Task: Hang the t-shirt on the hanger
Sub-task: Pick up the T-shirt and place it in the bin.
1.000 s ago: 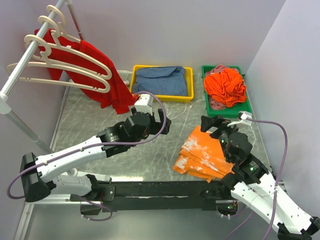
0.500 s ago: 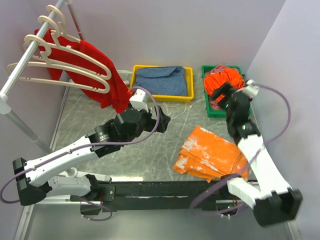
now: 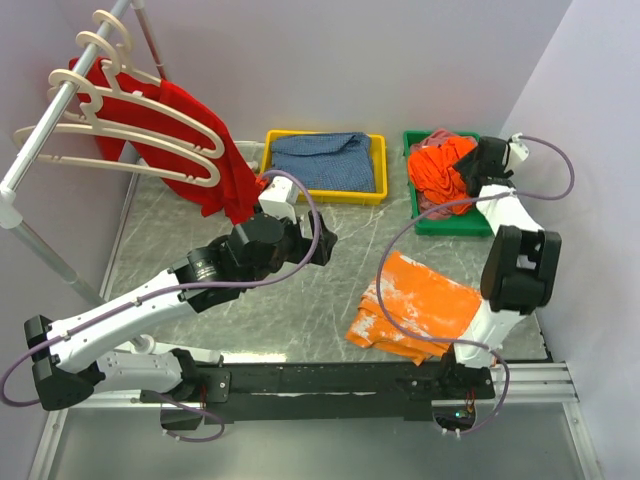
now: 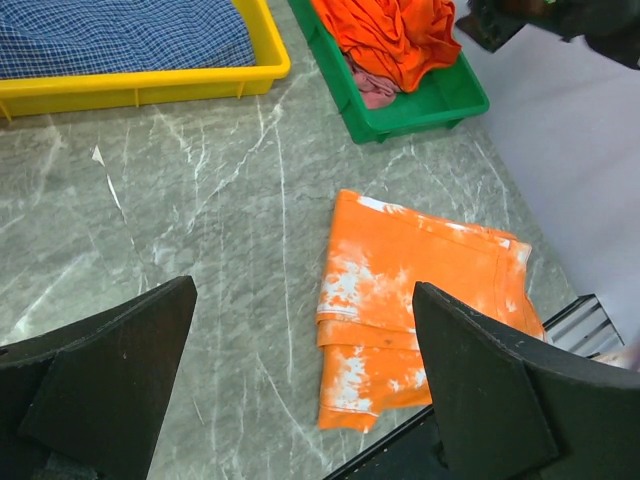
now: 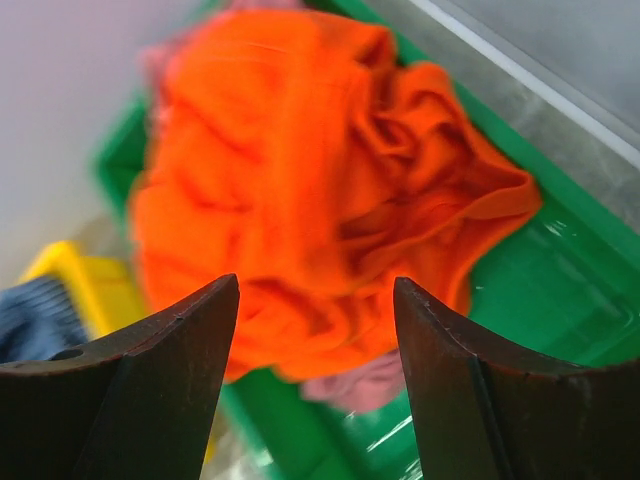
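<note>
The bright orange-red t-shirt (image 3: 445, 165) (image 4: 385, 35) (image 5: 300, 150) lies crumpled in the green bin (image 3: 450, 225) (image 5: 560, 260) at the back right. My right gripper (image 3: 478, 165) (image 5: 316, 285) hovers just above the bin's right side, open, with the t-shirt beyond its tips and nothing between them. Several cream hangers (image 3: 150, 140) hang on the rail at the far left. My left gripper (image 3: 322, 243) (image 4: 304, 290) is open and empty above the table's middle.
A darker red t-shirt (image 3: 215, 160) hangs on one hanger. A yellow bin (image 3: 325, 195) (image 4: 150, 85) holds blue checked cloth. A flat light-orange cloth with white smudges (image 3: 420, 305) (image 4: 420, 290) lies front right. Pink cloth (image 5: 360, 385) shows under the t-shirt.
The right arm has swung from over the flat orange cloth back to the green bin, and its jaws have narrowed a little. The left arm has shifted only slightly.
</note>
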You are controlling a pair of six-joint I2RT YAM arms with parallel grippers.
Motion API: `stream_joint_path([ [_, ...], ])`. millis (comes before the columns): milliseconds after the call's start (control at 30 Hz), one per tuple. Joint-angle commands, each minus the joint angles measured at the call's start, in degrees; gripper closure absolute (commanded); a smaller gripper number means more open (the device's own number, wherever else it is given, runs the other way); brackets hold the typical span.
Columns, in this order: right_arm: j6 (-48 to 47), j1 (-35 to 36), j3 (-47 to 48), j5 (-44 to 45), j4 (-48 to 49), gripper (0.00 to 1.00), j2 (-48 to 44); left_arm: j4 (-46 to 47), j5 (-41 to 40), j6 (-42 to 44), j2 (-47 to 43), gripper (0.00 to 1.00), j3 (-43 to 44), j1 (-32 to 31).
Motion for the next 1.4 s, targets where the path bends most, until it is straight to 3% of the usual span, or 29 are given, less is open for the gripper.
stream_joint_path([
  [0,0.40,-1.86,4.20,-0.94,2.16,0.30,5.05,-0.19,-0.85,1.76,-0.43,0.03,2.48,0.08],
  [167,-0.31,-2.12,4.02,-4.81,7.35,0.31,8.23,-0.46,-1.55,1.94,-0.70,0.04,2.48,0.08],
  [233,-0.66,-2.04,5.16,-6.57,7.70,0.38,9.73,-0.37,-1.55,1.77,-0.87,0.04,2.22,0.08],
  [333,-0.05,-1.95,4.47,-8.86,9.89,0.60,9.47,0.16,-1.82,1.59,-1.14,0.04,1.34,0.17],
  [367,0.22,-2.03,3.85,-8.51,10.51,0.75,8.94,0.07,-1.82,1.59,-1.05,0.04,1.34,0.17],
  [467,0.57,-1.77,0.34,-7.37,11.91,1.00,4.91,-0.63,-1.64,1.68,-0.79,0.04,1.69,0.17],
  [633,-2.14,2.09,-4.76,1.76,14.03,1.00,-7.04,0.42,-1.29,2.03,-0.61,0.04,1.52,0.17],
  [833,-8.39,10.51,-1.80,14.94,12.01,1.00,-18.30,1.56,-1.20,2.38,-0.35,0.03,1.95,0.26],
  [1067,-12.43,17.47,9.45,15.31,12.36,1.00,-27.79,3.85,-3.39,2.64,-1.75,0.03,2.13,0.26],
  [1367,-16.47,28.01,35.72,7.58,9.56,1.00,-24.39,5.61,-8.05,3.61,-2.72,0.04,3.10,0.26],
])
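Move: The orange T-shirt lies crumpled in the green bin, its middle about 4 cm ahead of the right hand, 6 cm to its left and 10 cm below. The pink cloth beneath it is centred some 3 cm ahead, 10 left and 13 below; the yellow bin stands about 42 cm left and 6 ahead, the folded orange cloth 30 cm back and 16 left. From the left hand the T-shirt is roughly 33 cm ahead, 43 right and 24 below. Down into the green bin goes the right hand, some 6 cm and slightly forward, its open fingers then shutting fully to pinch the orange T-shirt. It turns around and climbs fast, about 50 cm up, drawing back and left over the bin with the T-shirt in its fingertips, while the wrist tips up more than 50 degrees until the fingers point above level. ##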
